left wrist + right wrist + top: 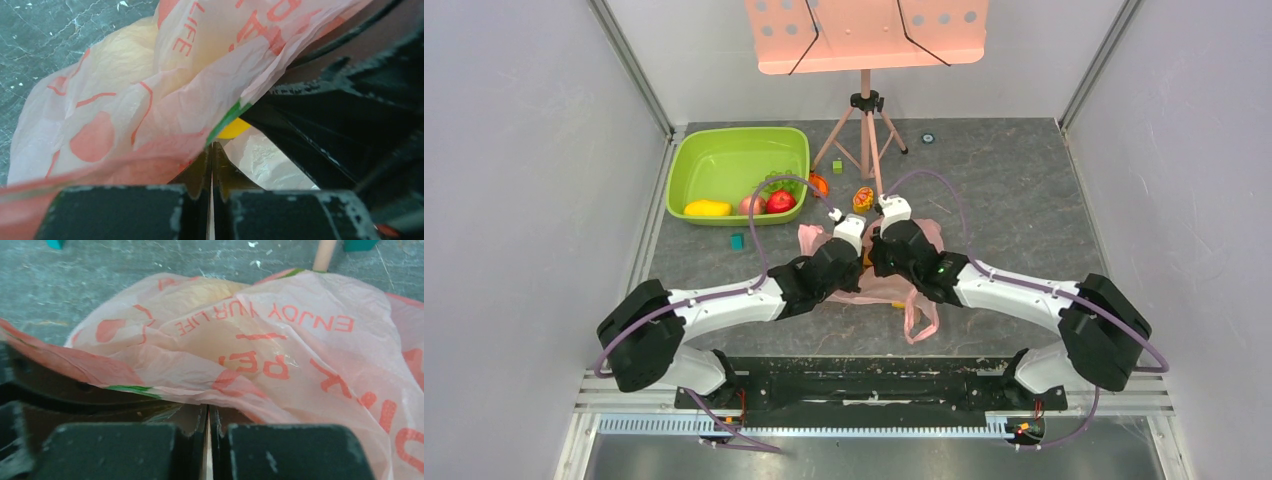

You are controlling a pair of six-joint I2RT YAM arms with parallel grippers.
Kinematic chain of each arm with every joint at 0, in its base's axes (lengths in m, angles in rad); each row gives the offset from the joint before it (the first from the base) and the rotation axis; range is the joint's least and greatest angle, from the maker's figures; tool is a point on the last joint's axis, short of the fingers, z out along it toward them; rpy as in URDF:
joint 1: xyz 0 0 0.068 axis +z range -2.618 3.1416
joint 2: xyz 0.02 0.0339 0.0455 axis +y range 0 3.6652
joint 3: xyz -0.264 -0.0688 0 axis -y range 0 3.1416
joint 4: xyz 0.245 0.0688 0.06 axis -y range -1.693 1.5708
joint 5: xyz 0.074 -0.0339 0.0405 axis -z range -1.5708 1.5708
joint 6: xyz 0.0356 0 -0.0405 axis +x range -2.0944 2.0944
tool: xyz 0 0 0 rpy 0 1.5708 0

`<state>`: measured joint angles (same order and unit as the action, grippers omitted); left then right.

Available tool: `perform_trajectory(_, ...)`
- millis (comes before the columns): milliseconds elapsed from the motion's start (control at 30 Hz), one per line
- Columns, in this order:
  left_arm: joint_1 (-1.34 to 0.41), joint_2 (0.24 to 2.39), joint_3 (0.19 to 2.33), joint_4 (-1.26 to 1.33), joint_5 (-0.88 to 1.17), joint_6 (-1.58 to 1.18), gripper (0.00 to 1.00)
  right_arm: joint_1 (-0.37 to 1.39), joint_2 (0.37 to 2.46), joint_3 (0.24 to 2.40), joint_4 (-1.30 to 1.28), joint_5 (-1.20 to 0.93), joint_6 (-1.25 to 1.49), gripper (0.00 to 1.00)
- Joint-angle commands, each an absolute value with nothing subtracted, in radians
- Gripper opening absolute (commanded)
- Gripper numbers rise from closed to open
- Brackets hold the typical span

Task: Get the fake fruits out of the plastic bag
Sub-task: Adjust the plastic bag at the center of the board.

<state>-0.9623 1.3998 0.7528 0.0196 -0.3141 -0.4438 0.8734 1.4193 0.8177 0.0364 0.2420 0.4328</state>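
The pink plastic bag (879, 288) lies crumpled at mid-table under both arms. My left gripper (856, 232) and right gripper (886, 222) hang side by side over its far end. In the left wrist view the left gripper (212, 145) is shut, with the bag's (125, 115) green-printed edge pinched at its tips and a yellow fake fruit (233, 130) showing just behind. The right gripper (208, 407) is shut on the bag's (280, 350) hem. A pale yellow lump (220, 290) shows through the film. A yellow mango (707, 208), a peach (751, 204) and a red apple (780, 201) lie in the green basin (724, 150).
A tripod (865, 130) carrying a pink board (867, 35) stands just behind the grippers. A yellow-red fruit (862, 199) and an orange piece (820, 184) lie on the table near them. A teal cube (737, 241) and a green cube (837, 166) sit nearby.
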Motion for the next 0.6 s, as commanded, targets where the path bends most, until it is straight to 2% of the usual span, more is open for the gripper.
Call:
perform_trajectory(0, -0.969, 1.404, 0.731, 0.081, -0.323, -0.471, 0.02, 0.877, 1.438, 0.812, 0.009, 0.305, 0.424, 0.00)
perform_trajectory(567, -0.968, 1.391, 0.715, 0.072, -0.448, -0.502, 0.02, 0.984, 1.236, 0.407, 0.049, 0.353, 0.554, 0.00)
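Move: The bag's near right side, where the right gripper takes the film, is about 8 cm back, 7 cm right and 10 cm below it. The yellow block peeks out roughly 12 cm back and 3 cm right of that gripper, the bag's loose handle loop 15 cm back and 8 cm right; the banana sits about 4 cm back and 2 cm left. From the left gripper, that near right side is some 5 cm back, 11 cm right and 8 cm below. Sweep the right gripper down about 9 cm while drawing it back some 8 cm and 6 cm to the right, its shut fingertips staying at the bag's rim and dragging the film towards the near right; let the wrist tip down about 10 degrees. Keep the left gripper shut at its stretch of the rim, easing only slightly down and left. ##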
